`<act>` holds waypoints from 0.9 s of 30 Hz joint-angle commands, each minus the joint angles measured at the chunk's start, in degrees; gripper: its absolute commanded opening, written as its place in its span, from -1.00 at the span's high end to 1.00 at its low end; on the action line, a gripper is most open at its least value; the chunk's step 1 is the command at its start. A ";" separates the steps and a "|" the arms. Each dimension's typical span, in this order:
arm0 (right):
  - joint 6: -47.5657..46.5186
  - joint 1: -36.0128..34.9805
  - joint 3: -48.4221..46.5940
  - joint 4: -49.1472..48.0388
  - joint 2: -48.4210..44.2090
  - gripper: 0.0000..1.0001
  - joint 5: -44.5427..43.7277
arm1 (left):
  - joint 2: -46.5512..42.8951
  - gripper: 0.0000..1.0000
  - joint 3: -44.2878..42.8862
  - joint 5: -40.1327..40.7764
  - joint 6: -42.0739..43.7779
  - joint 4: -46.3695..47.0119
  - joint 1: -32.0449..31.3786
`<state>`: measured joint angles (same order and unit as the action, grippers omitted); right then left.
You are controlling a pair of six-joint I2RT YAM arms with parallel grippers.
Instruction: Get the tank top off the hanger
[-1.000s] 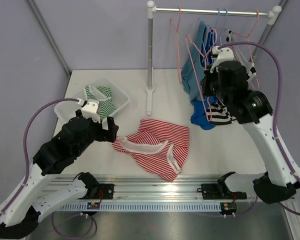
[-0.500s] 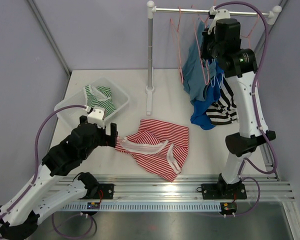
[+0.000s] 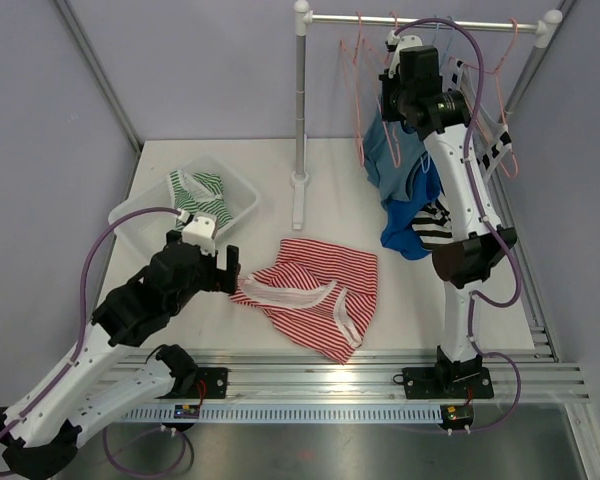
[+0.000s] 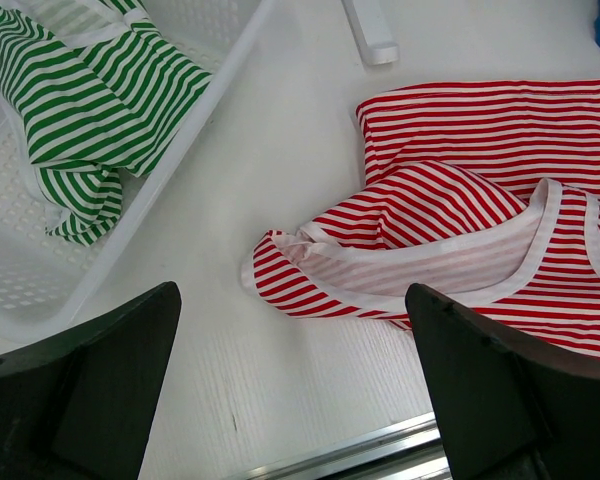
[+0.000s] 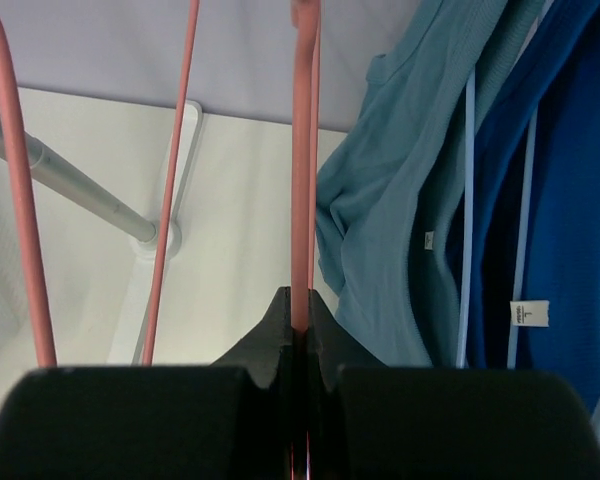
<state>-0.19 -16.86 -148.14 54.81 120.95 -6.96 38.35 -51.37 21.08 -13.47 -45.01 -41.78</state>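
A red-and-white striped tank top [image 3: 315, 290] lies crumpled on the white table, off any hanger; it fills the right side of the left wrist view [image 4: 480, 230]. My left gripper [image 3: 220, 262] hovers open just left of it [image 4: 292, 295], its fingers wide apart and empty. My right gripper [image 3: 390, 95] is raised high by the clothes rail [image 3: 420, 22]. In the right wrist view it [image 5: 300, 300] is shut on the thin wire of a bare pink hanger [image 5: 300, 150].
A teal top [image 3: 380, 160], a blue garment [image 3: 405, 225] and a black-and-white striped one [image 3: 440, 225] hang from the rail with other pink hangers [image 3: 361, 100]. The rack's post [image 3: 300, 100] stands mid-table. A clear bin [image 3: 235, 210] at left holds a green striped garment [image 3: 200, 195].
My right arm has moved the pink hanger down and leftward to the rail. My left gripper has crept slightly toward the red striped top, still open.
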 commanded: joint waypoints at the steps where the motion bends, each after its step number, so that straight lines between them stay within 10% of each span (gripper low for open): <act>1: -0.17 -0.45 4.32 -4.34 -3.60 1.00 0.81 | 1.02 -0.98 -1.18 -2.44 -0.06 3.09 1.52; 6: -0.17 -0.71 3.82 -4.27 -5.45 0.88 1.51 | 3.13 -0.98 -3.90 -5.61 -2.78 3.00 2.67; 12: 1.31 -0.63 4.60 -2.42 -11.32 -0.34 -0.59 | 8.49 -0.98 -5.06 -7.01 -11.20 5.10 2.67; 18: 2.21 -0.63 13.21 -3.04 -24.14 -0.99 -4.20 | 19.01 -0.98 -2.76 -7.55 -15.26 14.85 -4.26; 27: 8.35 -0.54 46.15 -11.12 -55.16 -0.99 6.68 | 40.21 -0.98 -7.60 -10.43 -14.65 23.65 -13.94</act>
<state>5.08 -17.21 -108.90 48.01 73.12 -6.85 75.22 -55.68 13.69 -27.38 -28.14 -54.92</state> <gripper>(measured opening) 0.993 0.987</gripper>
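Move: The red tank top lies on the table about 17 cm to the left hand's right, 2 cm ahead and 21 cm below; from that hand the basket is roughly 14 cm left and 16 ahead, 20 below. The right hand pinches an empty pink hanger, the rail some 4 cm ahead, directly in line sideways, and 8 above; from that hand another empty hanger hangs about 7 cm left and level fore-and-aft, 5 below, the teal tank top 3 cm right and 2 ahead, 16 below. Right releases the hanger, retreats 20 cm, rising; left swings 16 cm right, sinking towards the red tank top. ##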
